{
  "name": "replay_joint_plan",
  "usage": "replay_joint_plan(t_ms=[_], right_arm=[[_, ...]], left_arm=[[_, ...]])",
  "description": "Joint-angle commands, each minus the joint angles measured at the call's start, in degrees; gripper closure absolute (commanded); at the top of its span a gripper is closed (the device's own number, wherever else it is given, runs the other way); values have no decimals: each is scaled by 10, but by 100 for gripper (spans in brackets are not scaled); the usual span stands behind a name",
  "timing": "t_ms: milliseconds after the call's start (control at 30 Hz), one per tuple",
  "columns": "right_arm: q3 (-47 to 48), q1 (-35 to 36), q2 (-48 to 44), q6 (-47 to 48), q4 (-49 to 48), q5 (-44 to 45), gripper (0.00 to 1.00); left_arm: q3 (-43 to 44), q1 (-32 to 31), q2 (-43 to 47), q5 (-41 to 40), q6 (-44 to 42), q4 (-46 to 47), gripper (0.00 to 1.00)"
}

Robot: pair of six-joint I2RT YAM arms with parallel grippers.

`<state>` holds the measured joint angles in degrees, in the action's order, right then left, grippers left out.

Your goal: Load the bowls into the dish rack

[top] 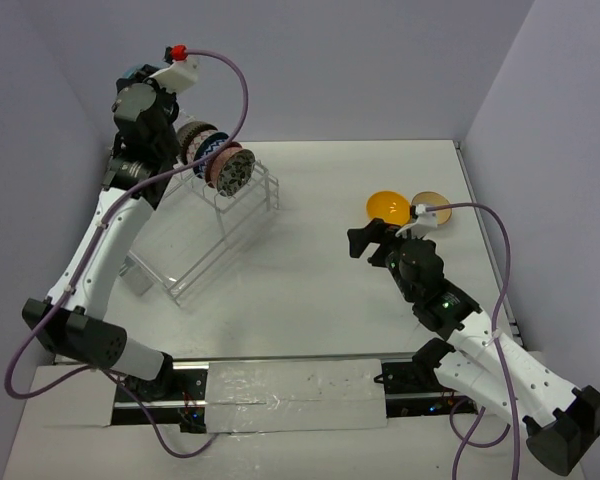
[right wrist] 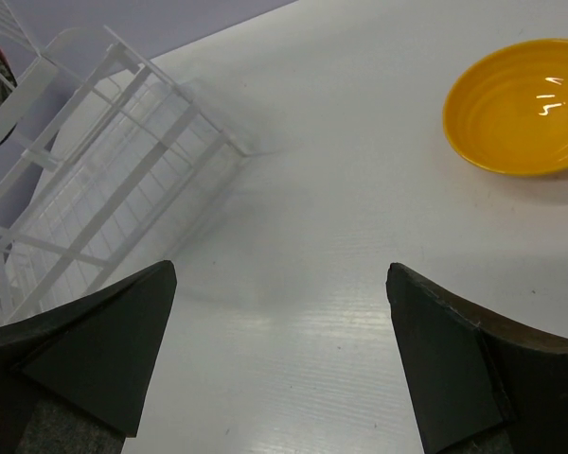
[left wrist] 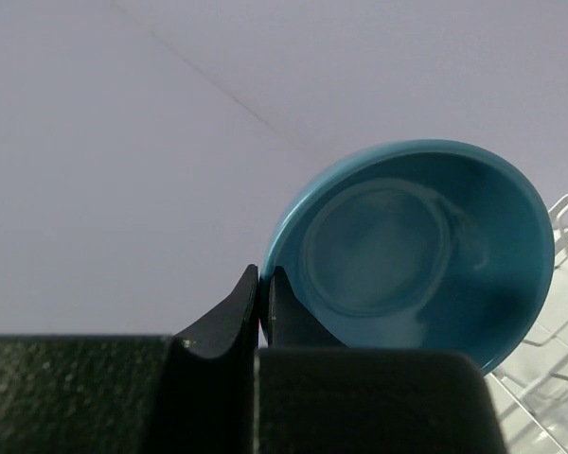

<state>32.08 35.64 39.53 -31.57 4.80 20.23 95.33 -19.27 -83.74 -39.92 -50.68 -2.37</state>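
Note:
My left gripper (left wrist: 263, 284) is shut on the rim of a teal bowl (left wrist: 417, 246) and holds it in the air above the far left end of the white wire dish rack (top: 215, 225). In the top view this gripper (top: 138, 88) is mostly hidden by its wrist. Several patterned bowls (top: 220, 158) stand on edge in the rack's top tier. An orange-yellow bowl (top: 385, 207) and a tan bowl (top: 435, 203) sit on the table at the right. My right gripper (top: 368, 240) is open and empty, just in front of the orange-yellow bowl (right wrist: 521, 104).
The rack (right wrist: 104, 170) lies to the left of my right gripper (right wrist: 281, 272), with bare white table between them. A small grey cup (top: 140, 273) hangs at the rack's near left corner. Walls close in the table at the back and on both sides.

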Motion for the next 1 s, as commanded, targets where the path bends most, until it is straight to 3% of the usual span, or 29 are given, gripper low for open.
replay_joint_plan(t_ms=[0,433,967], right_arm=[[-9,1,-7,12,0,1,0],[-22,1,-1,15,-1,2,0],[-28,1,4,5,-12,-3,0]], left_arm=[[28,22,-30,62,-35,33,100],[-4,49,-100,72,-39,54,100],[-73,27,-80,81,-21,46,100]])
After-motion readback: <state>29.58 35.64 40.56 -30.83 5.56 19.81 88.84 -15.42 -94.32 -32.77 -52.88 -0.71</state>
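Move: The left hand holds the blue bowl by its rim. The free slot at the far-left end of the row on the dish rack lies about 8 cm ahead, 3 cm right and 19 cm below. Its neighbour, the brown patterned bowl, is some 5 cm ahead, 6 cm right and equally low; the pink zigzag bowl is 3 cm ahead, 9 cm right. From the right hand the slot lies about 25 cm ahead, 42 cm left and 7 cm higher. Still pinching the blue bowl by its rim, the left hand sinks about 12 cm towards the free rack slot beyond the brown patterned bowl. It slants forward and down at first, some 7 cm forward in all, then goes almost straight down, fingers tipping about 15 degrees downward. The right hand, empty and wide open, sinks about 3 cm. ##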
